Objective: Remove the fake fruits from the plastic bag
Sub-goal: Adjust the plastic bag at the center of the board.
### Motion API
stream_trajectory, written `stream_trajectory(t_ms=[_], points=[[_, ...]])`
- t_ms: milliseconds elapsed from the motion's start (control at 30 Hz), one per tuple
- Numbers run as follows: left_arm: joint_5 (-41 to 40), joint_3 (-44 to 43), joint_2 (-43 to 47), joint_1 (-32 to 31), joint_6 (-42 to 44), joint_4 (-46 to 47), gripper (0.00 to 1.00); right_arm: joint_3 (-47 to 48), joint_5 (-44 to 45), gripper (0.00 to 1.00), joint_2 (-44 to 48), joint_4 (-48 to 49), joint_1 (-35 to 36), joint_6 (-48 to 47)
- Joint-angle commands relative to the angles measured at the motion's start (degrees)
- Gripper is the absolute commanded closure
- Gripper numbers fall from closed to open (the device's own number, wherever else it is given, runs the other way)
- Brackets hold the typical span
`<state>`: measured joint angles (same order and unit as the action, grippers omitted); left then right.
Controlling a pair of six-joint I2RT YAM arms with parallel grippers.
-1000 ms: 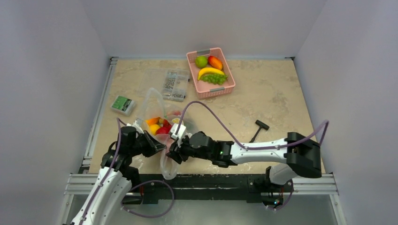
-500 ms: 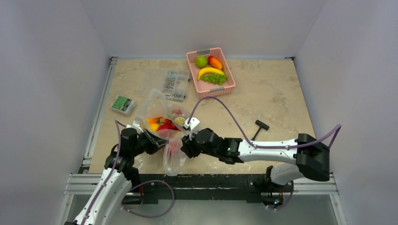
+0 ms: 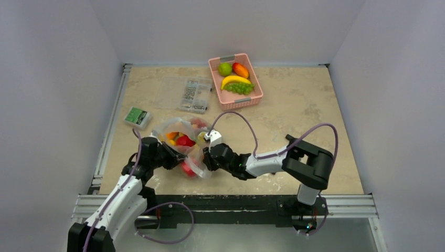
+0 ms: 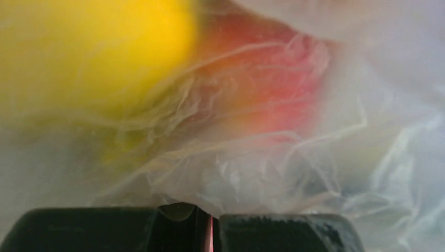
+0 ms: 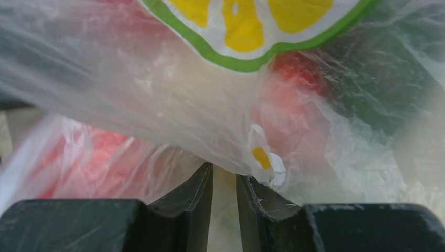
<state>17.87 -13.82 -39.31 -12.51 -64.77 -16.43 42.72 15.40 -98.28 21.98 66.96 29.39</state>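
Note:
The plastic bag (image 3: 177,127) lies crumpled on the table between my two grippers. Fake fruits show through it: a red one (image 3: 184,140), an orange one (image 3: 171,136) and another red one (image 3: 188,169) near the front. My left gripper (image 3: 172,157) is at the bag's left side, shut on bag film (image 4: 262,173), with a blurred yellow fruit (image 4: 94,52) and a red fruit (image 4: 273,79) just beyond. My right gripper (image 3: 206,157) presses the bag's right side. Its jaws (image 5: 224,176) stand a narrow gap apart, with printed film (image 5: 157,94) across the tips and red fruit (image 5: 105,157) behind.
A pink basket (image 3: 215,79) at the back holds a banana (image 3: 235,80), green grapes (image 3: 241,88), a lime (image 3: 225,69) and a mango (image 3: 241,69). A clear parts case (image 3: 191,94) and a small green box (image 3: 137,117) lie left of it.
My right arm has folded and its gripper has moved slightly right and away from the near edge. The bag's part hanging over that edge is back on the table. The right jaws have narrowed.

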Motion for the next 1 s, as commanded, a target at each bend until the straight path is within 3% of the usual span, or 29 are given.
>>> stream_trajectory(t_ms=[0,167,333,467,633,767,967], points=[[0.4,-5.3,-3.0,-0.1,6.7,-8.0,1.0,8.2,5.1,0.77,-5.7,8.5,-2.4,-3.6],[3.7,-8.5,3.7,-0.1,6.7,-14.8,1.0,12.4,6.2,0.76,-3.6,4.3,-3.6,-6.5],[2.6,-6.6,8.7,-0.1,4.6,-23.2,1.0,10.0,1.8,0.65,3.8,-3.4,-3.6,-6.8],[7.6,-1.0,7.0,-0.1,1.7,-19.0,1.0,12.1,-2.1,0.58,9.9,-14.2,-3.4,-8.5],[7.6,-1.5,2.7,-0.1,4.1,-20.7,1.0,12.4,-6.1,0.42,17.9,-16.6,-3.3,-11.3],[6.8,-1.8,4.1,-0.1,4.1,-22.0,1.0,18.8,-9.9,0.4,15.2,-19.4,-3.1,-13.0],[5.5,-2.0,7.0,-0.1,3.5,-23.6,1.0,26.4,-17.8,0.38,7.1,-15.9,-1.0,-13.8]])
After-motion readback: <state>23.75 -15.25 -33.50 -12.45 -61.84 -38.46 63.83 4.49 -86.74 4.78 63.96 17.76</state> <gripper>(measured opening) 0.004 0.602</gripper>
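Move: The plastic bag's middle lies about 4 cm ahead of the left hand, whose shut fingers hold its near film, and some 4 cm ahead and 8 cm left of the right hand, at roughly their height. The exposed red fruit sits about 6 cm straight ahead of the left hand, and the pinkish fruit under film 4 cm behind it and 2 cm to its right. The green box is some 15 cm ahead of the left hand and 18 cm to its left. Still pinching the near film, the left hand lifts about 3 cm, then draws back and down, dragging the film some 7 cm towards its base and the table's near edge while its fingers tip down about 15 degrees. The right hand goes forward roughly 5 cm along the bag's right side, then rises some 18 cm away from it, easing back, its fingers opening wider, and swings left over the bag at the end. ##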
